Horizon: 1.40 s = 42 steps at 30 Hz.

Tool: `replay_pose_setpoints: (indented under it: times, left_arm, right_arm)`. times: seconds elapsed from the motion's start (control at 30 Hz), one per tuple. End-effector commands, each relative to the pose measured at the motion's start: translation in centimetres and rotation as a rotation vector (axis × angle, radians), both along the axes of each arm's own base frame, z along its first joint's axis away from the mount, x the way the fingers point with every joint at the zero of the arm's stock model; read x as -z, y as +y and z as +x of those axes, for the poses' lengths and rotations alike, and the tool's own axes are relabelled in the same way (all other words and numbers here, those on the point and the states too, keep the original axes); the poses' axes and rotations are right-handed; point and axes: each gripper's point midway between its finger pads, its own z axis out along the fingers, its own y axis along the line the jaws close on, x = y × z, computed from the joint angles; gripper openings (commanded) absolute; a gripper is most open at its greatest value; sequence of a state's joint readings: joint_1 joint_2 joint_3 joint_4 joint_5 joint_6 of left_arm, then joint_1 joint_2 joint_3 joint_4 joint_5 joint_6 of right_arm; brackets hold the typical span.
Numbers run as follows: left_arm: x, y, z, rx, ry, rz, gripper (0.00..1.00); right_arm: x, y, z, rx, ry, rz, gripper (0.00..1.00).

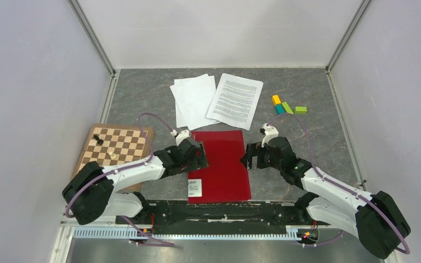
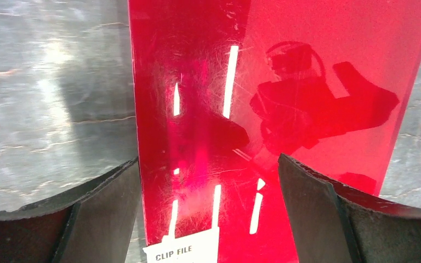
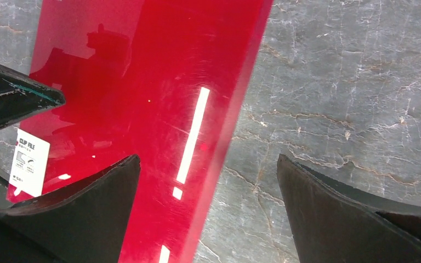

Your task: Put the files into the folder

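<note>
The red folder (image 1: 219, 164) lies closed and flat in the middle of the table, its white label (image 1: 194, 188) at the near left corner. The files are white sheets behind it: blank ones (image 1: 193, 98) and a printed one (image 1: 235, 101). My left gripper (image 1: 201, 156) hangs open over the folder's left edge (image 2: 142, 137), with the label (image 2: 183, 251) on the near side of its fingers. Open as well, my right gripper (image 1: 250, 156) straddles the folder's right edge (image 3: 225, 148). Nothing is held.
A wooden chessboard (image 1: 115, 145) with a few pieces lies at the left. Small coloured blocks (image 1: 286, 106) sit at the back right. White walls close in the grey stone table (image 1: 318, 142) on three sides.
</note>
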<state>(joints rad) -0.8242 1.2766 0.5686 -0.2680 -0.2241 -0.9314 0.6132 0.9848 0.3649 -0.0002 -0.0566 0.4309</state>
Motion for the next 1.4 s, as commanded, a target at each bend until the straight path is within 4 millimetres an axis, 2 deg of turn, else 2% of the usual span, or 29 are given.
replay_pose_setpoints:
  times: [0.0, 0.2, 0.27, 0.43, 0.5, 0.6, 0.67, 0.77, 0.9, 1.0, 1.37]
  left_arm:
    - [-0.1, -3.2, 0.2, -0.039, 0.034, -0.098, 0.97]
    - [-1.4, -5.9, 1.3, 0.005, 0.012, -0.113, 0.97]
    - [-2.0, -5.6, 1.4, 0.027, -0.009, -0.063, 0.97]
    - [-4.1, -2.6, 1.1, 0.045, -0.058, 0.056, 0.97]
    - [-5.0, -2.1, 0.9, 0.064, -0.080, 0.058, 0.96]
    - [-6.0, -3.3, 0.6, 0.121, -0.100, -0.016, 0.86]
    - [-6.3, -4.6, 0.4, 0.161, -0.098, -0.072, 0.74]
    - [-5.3, -5.6, 0.1, 0.182, -0.065, -0.093, 0.49]
    - [-3.5, -5.6, -0.1, 0.175, -0.023, -0.073, 0.23]
    - [-2.8, -5.1, -0.1, 0.159, -0.020, -0.057, 0.15]
    - [-2.3, -2.6, -0.2, 0.109, -0.040, 0.026, 0.02]
  right_arm:
    - [-0.1, 0.2, 0.7, 0.007, -0.021, 0.001, 0.98]
    - [-0.1, -0.7, 1.7, 0.037, -0.001, -0.069, 0.98]
    - [-0.1, -1.3, 1.8, 0.052, -0.001, -0.073, 0.98]
    - [-0.2, -2.5, 1.3, 0.077, 0.011, -0.070, 0.98]
    - [0.0, -2.7, 0.9, 0.082, 0.019, -0.060, 0.98]
    - [0.4, -2.5, 0.2, 0.081, 0.041, -0.035, 0.98]
    - [0.6, -2.5, 0.0, 0.082, 0.051, -0.025, 0.98]
    - [0.9, -2.4, -0.1, 0.083, 0.061, -0.025, 0.98]
    - [1.2, -2.5, -0.2, 0.083, 0.070, -0.029, 0.99]
    - [1.3, -2.6, -0.3, 0.084, 0.074, -0.032, 0.99]
    - [2.2, -2.4, -0.5, 0.075, 0.098, -0.037, 0.99]
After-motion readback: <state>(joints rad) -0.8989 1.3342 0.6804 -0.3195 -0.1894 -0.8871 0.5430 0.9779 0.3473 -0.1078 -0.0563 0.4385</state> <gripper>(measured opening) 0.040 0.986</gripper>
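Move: Spread fingertips of the left hand are already on the red folder near its left edge; the folder's middle lies about 6 cm right, level fore and aft, 1 cm below, with its label about 8 cm back and 3 cm left. The right hand has that middle some 12 cm left, 1 cm back and 4 cm below. The printed sheet lies about 29 cm ahead and 3 cm left of the right hand; the blank sheets, 32 cm ahead and 4 cm left of the left hand. Dragging the folder on to the right under its open fingertips, the left hand travels about 5 cm, then lifts off roughly 5 cm, shuts its fingers almost fully and sinks again close over the folder's left part. The right hand stays wide open at the right edge, dipping, shifting about 3 cm right with the folder, rising a little, then sinking again. ##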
